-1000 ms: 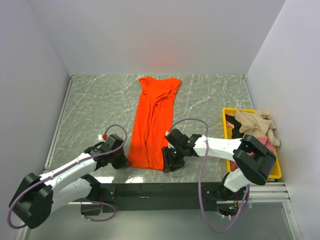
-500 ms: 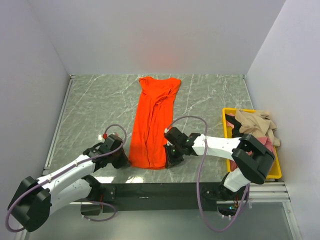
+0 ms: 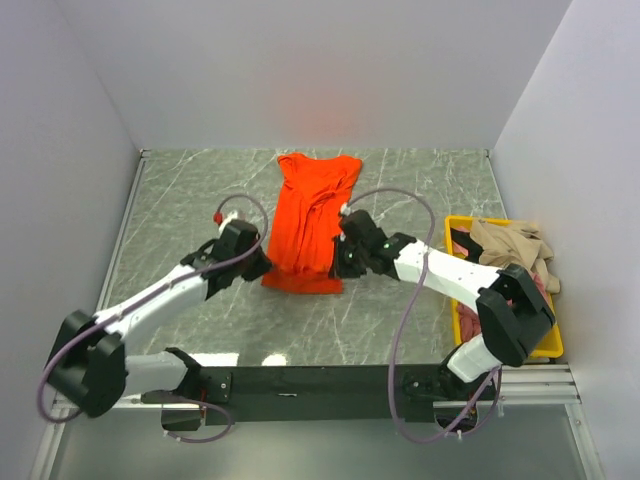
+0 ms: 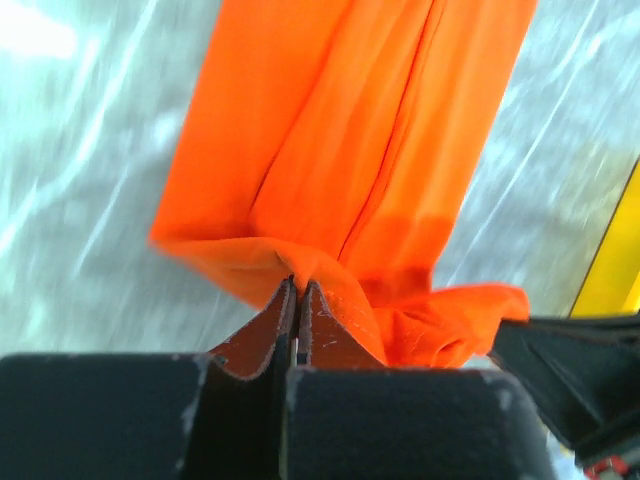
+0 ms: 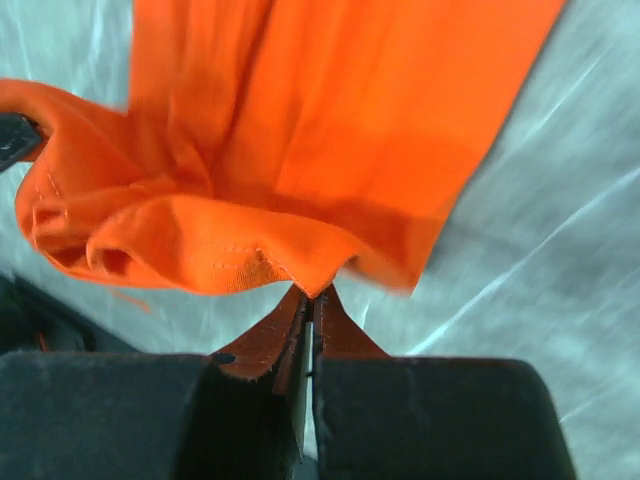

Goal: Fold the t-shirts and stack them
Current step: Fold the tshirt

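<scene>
The orange-red t-shirt (image 3: 312, 215) lies folded lengthwise down the middle of the table, its near hem lifted and doubled back over its lower part. My left gripper (image 3: 262, 268) is shut on the hem's left corner; in the left wrist view the cloth (image 4: 340, 180) is pinched at my left gripper (image 4: 297, 284). My right gripper (image 3: 342, 262) is shut on the hem's right corner; in the right wrist view the cloth (image 5: 300, 150) meets my right gripper (image 5: 316, 294). The beige t-shirt (image 3: 512, 248) and the pink t-shirt (image 3: 532, 288) lie bunched in the bin.
A yellow plastic bin (image 3: 458, 270) stands at the table's right edge with the crumpled shirts in it. White walls close the back and both sides. A black rail (image 3: 330, 378) runs along the near edge by the arm bases.
Both grippers have carried the shirt's near hem up and away from the near edge toward the collar. The visible shirt is now shorter, with a fold at its lower end.
</scene>
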Robot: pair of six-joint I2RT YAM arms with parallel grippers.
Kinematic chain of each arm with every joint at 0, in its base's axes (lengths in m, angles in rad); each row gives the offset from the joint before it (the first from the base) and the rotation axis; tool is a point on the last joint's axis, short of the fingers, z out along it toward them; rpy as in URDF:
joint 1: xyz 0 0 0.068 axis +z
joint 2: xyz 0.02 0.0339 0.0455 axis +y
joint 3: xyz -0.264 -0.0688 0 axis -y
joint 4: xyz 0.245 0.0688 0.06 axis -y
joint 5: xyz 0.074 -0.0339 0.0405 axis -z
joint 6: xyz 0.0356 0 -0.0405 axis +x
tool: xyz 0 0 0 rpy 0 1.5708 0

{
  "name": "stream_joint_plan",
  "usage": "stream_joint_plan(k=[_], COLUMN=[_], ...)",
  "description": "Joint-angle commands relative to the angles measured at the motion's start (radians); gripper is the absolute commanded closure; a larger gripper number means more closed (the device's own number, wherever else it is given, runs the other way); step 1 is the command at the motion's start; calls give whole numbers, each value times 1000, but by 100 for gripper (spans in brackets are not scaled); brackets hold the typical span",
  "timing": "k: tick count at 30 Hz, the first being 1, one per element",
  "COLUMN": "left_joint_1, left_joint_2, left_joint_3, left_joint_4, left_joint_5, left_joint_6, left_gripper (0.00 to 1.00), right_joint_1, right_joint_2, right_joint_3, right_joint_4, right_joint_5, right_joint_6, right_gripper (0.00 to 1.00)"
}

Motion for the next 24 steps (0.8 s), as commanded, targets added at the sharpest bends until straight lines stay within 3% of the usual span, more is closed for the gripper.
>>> stream_joint_plan(k=[1,8,16,24], left_joint_1=[52,158,230,245], left_joint_2=[111,387,587,730], left_joint_3=[113,331,482,644], left_joint_4=[147,232,316,271], left_joint_5=[-30,39,157,185], left_joint_6=[77,148,208,242], left_gripper=[99,99,99,99], right_joint_1=[-70,-159,-257,-293], right_joint_2=[48,236,368,477], right_joint_3=[80,293,483,597], right_joint_4=[52,64,35,-2], right_joint_5=[24,73,40,-20], right_joint_6=[-46,-85,-106,-114], right_gripper=[100,100,100,100])
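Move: The collar end of the orange t-shirt, where the pinched hem is headed, lies about 42 cm ahead of the left hand, 12 cm to its right and 9 cm below. From the right hand it is roughly 44 cm ahead, 3 cm left and 7 cm below. The shirt's near folded edge lies about 8 cm beneath the left hand, level with it and 7 cm right. The yellow bin stands some 41 cm right and 5 cm ahead of the right hand. The t-shirt's lifted hem, still pinched near its corners by both shut grippers, is carried forward about 20 cm over the lying cloth towards the collar end, fast at first and then slowing. The hands travel side by side at nearly the same height, the right rising about 2 cm late on. The right wrist turns some 10 degrees clockwise, and both hands' fingers tip slightly upwards. ##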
